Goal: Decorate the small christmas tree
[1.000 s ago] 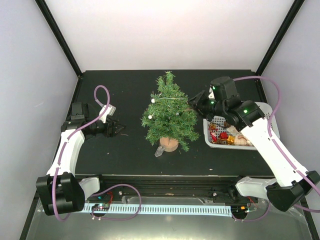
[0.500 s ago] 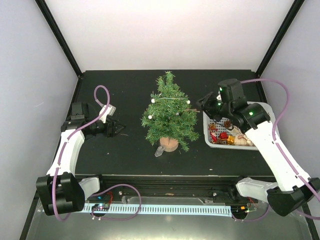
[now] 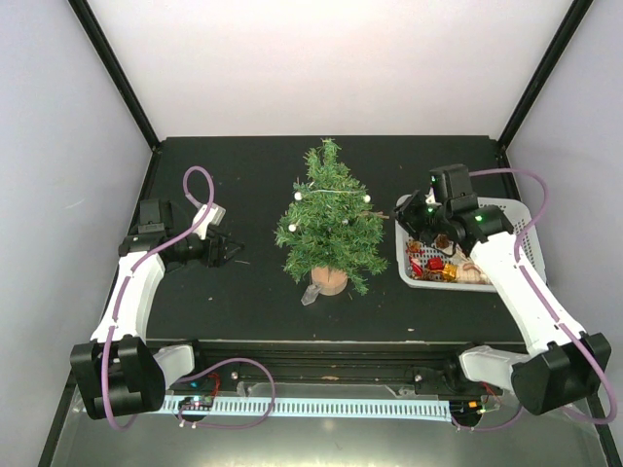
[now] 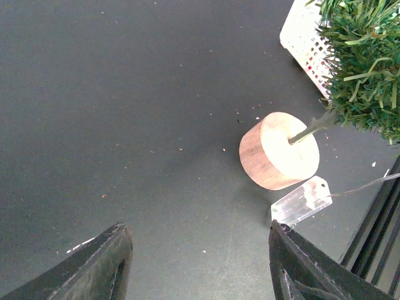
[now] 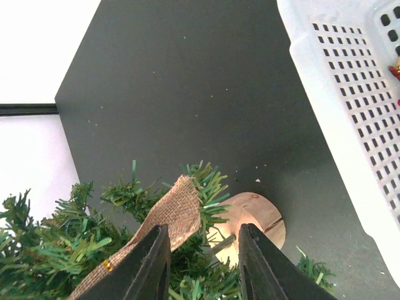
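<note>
The small christmas tree (image 3: 329, 222) stands mid-table on its round wooden base (image 3: 330, 281), with a thin wire of white beads (image 3: 331, 195) across it. A burlap ribbon (image 5: 167, 219) lies on its branches. My right gripper (image 3: 401, 209) is open and empty, just right of the tree's upper branches; in the right wrist view the gripper (image 5: 203, 253) hangs over the foliage and the base (image 5: 256, 215), the ribbon beside its left finger. My left gripper (image 3: 234, 251) is open and empty, left of the tree; the left wrist view shows the gripper (image 4: 200, 262) facing the base (image 4: 279, 150).
A white perforated basket (image 3: 508, 211) of small ornaments sits at the right, also seen in the right wrist view (image 5: 350, 94). A clear plastic box (image 4: 301, 200) on a wire lies by the tree base. The table's front rail runs near the arms' bases.
My right gripper has drawn back to the right, away from the tree's branches toward the basket, leaving the burlap ribbon on the tree. The left arm has not moved.
</note>
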`<state>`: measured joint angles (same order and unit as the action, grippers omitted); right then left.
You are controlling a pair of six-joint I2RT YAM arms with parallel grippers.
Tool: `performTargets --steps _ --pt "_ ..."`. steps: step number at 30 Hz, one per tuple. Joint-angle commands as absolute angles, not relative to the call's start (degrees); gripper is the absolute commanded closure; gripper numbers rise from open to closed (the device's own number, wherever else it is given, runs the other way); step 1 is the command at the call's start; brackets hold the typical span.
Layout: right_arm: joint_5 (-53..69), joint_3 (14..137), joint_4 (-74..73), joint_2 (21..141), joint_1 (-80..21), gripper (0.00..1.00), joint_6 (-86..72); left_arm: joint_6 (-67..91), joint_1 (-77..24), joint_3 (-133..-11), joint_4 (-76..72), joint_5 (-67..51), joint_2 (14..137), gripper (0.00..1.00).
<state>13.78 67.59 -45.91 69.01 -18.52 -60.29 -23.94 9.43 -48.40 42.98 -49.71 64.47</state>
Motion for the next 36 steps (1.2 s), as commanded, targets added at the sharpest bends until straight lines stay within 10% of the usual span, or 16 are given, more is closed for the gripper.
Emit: performTargets --steps 1,18,36 --pt "18.2 65.8 -40.9 69.8 -17.2 0.67 -59.4 -23.7 10.0 -49.3 42.5 -49.3 63.7 0.39" --pt "23.5 64.9 -35.6 73.5 -16.7 0.68 -59.7 -23.5 10.0 -49.3 42.3 -48.6 64.7 0.39" --pt "26.8 65.0 -31.0 74.4 -19.0 0.97 -61.2 -23.6 9.9 -49.2 42.2 -48.9 66.0 0.39"
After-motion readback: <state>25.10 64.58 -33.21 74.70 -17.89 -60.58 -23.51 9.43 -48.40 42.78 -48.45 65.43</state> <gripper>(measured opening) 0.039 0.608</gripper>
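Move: The burlap ribbon lies in the tree's right-hand branches, its middle about 5 cm to the right gripper's left, 2 cm ahead and 2 cm lower. The tree's wooden base stands some 13 cm left, about 1 cm ahead and 21 cm below; the basket's middle is about 20 cm to the right, 5 cm ahead and 18 cm down. From the left gripper the ribbon lies roughly 32 cm right, 6 cm ahead and 3 cm higher. Bring the right gripper, partly open, left and forward back into the tree's right side, about 4.5 cm in all and sinking slightly, with the wrist rolling some 10 degrees so that its left side rises. Over the second half of the reach, shut the fingers at the ribbon's outer end, still easing left as they close. ##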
